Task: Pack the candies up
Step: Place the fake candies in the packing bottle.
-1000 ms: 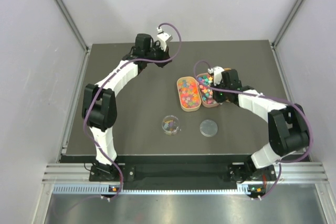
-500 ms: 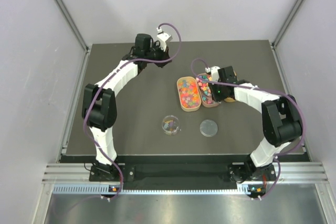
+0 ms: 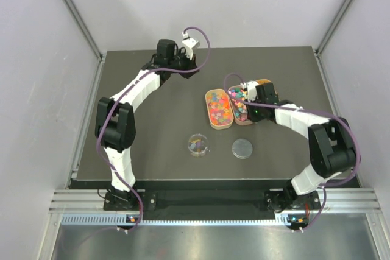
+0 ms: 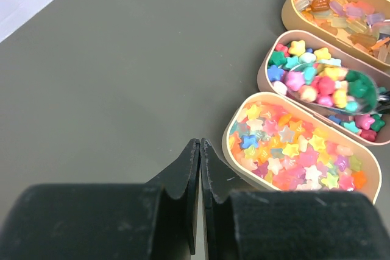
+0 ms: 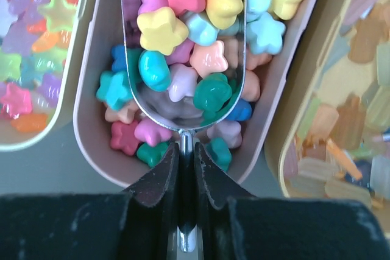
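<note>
The candies fill three oval trays: bright stars in the left tray (image 3: 219,109) (image 4: 298,150), chunky mixed sweets in the middle tray (image 3: 239,105) (image 5: 91,144), and pale amber pieces in the right tray (image 3: 263,83) (image 5: 341,120). My right gripper (image 5: 186,147) (image 3: 249,111) is shut on the handle of the metal scoop (image 5: 183,98) (image 4: 341,86). The scoop lies over the middle tray, heaped with candies (image 5: 161,28). My left gripper (image 4: 200,144) (image 3: 190,70) is shut and empty, over bare table behind and to the left of the trays.
A small round clear dish (image 3: 198,145) holding a few candies and a round clear lid (image 3: 242,148) sit side by side nearer the arm bases. The dark table (image 3: 146,150) is walled by pale panels at the sides and back.
The right wrist swung left over the trays and came back, so it covers more of the amber tray again. The left arm has not moved.
</note>
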{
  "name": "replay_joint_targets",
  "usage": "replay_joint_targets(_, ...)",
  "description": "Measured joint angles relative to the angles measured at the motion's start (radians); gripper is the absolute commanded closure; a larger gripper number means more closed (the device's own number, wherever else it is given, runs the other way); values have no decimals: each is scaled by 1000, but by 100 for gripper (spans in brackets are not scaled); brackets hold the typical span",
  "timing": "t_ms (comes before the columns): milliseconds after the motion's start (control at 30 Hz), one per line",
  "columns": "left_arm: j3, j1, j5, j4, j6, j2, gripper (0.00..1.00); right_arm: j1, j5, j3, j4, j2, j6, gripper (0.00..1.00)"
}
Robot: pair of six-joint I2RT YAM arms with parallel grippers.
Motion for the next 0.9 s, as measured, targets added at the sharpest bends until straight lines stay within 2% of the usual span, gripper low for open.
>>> replay_joint_targets(200, -14, 0, -6, -12, 12, 0, 92, 0, -5, -103, 60, -128, 5, 100)
replay_joint_targets(500, -21, 0, -31, -28, 55, 0, 93, 0, -11, -105, 71, -166, -26, 100)
replay_joint_targets(767, -17, 12, -104, -44, 82, -8, 92, 2, -82, 155, -153, -222, -236, 100)
replay_joint_targets(900, -99, 47, -184, -39, 69, -89, 88, 19, -145, 267, -262, -270, -362, 100)
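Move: The right hand, holding the loaded scoop in the pink box, has the packing bottle about 21 cm to its left, 12 back and 3 below. The pink box's middle is some 4 cm ahead and 4 left; the orange box 13 left and 2 ahead, the yellow box 7 right and 3 ahead, both 4 below. From the left hand the bottle is about 27 cm back, 1 right, 18 below. The right hand lifts the still-gripped, loaded scoop some 17 cm from the pink box, while the left moves 6 cm left. ##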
